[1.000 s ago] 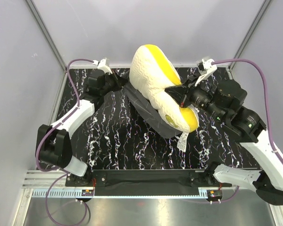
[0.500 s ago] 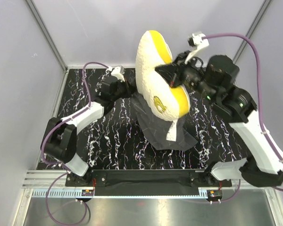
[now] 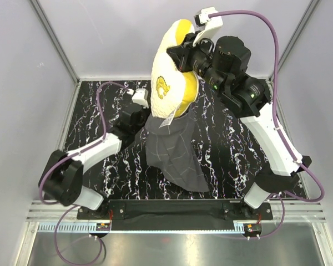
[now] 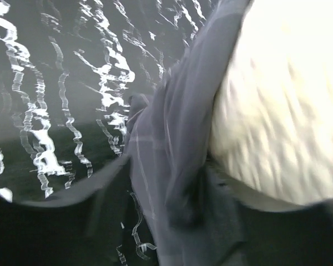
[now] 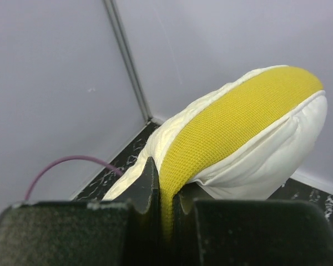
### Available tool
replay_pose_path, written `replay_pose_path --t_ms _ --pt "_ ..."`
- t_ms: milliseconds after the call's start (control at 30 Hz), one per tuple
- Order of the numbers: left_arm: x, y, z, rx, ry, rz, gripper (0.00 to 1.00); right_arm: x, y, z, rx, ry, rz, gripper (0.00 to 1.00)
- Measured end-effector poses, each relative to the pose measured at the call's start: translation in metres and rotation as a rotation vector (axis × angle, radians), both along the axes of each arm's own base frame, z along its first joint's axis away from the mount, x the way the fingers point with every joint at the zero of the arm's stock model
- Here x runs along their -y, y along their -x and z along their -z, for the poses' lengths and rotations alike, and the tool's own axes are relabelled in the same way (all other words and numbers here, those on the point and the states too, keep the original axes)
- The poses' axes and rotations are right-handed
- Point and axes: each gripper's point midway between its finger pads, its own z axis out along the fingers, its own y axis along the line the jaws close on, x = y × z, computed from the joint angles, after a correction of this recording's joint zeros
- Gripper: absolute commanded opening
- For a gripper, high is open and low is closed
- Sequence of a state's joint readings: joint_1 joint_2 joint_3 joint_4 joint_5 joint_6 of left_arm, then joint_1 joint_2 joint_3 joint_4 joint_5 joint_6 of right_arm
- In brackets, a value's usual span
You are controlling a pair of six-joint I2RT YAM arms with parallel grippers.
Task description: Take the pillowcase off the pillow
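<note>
The cream-white quilted pillow (image 3: 169, 83) with yellow edges hangs upright, lifted high above the table's back. My right gripper (image 3: 181, 55) is shut on its yellow side edge; in the right wrist view the yellow mesh (image 5: 233, 127) is pinched between the fingers (image 5: 149, 185). The charcoal grid-patterned pillowcase (image 3: 175, 155) covers only the pillow's lower end and drapes down onto the table. My left gripper (image 3: 140, 112) is at the pillowcase's upper left edge and appears shut on it. The blurred left wrist view shows the fabric (image 4: 172, 127) taut beside the pillow (image 4: 283, 100).
The black white-veined marble table (image 3: 111, 166) lies below. Grey enclosure walls with metal posts (image 3: 55, 41) close in the back and sides. A purple cable (image 3: 102, 105) loops over the left arm. The arm bases stand on the near rail (image 3: 166, 210).
My right gripper has raised the pillow up and leftward, from lying bent on the table to hanging upright. The pillowcase has slid down its lower end and stretched out. My left gripper moved right and nearer.
</note>
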State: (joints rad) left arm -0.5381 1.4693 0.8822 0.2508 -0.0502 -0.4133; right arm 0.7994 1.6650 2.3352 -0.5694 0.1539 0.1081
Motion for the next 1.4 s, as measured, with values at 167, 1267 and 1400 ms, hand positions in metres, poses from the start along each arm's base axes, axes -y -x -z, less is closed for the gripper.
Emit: replay_pose_path --t_ms 167,1267,1400 --pt "-0.018 0.006 -0.031 0.081 0.003 -0.054 0.79 0.016 -0.006 -0.018 0.075 0.007 0.083 0.0" --pt "-0.012 0.081 -0.105 0.261 0.252 0.102 0.99 0.038 -0.037 0.043 0.036 0.074 0.306 0.0" --pt "0.002 0.079 -0.074 0.138 0.271 0.11 0.99 0.037 -0.036 0.054 0.012 0.069 0.3 0.0"
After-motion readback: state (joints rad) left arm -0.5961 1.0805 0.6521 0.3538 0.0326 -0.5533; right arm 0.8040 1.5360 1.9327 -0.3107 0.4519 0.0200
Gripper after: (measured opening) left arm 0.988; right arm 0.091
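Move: From the left hand, still at the pillowcase, the case's middle lies about 10 cm back, 9 to the right and 8 below; the pillow's middle is roughly 3 cm back, 5 to the right and 27 above. The right hand holds the pillow by its yellow edge, its middle about 2 cm ahead, 3 to the left and 12 below; from that hand the pillowcase is some 5 cm back, straight in line sideways and 47 below. Left opens off the pillowcase, rises back-left about 20 cm, then drops rightward; right raises pillow rightward, then lowers. ##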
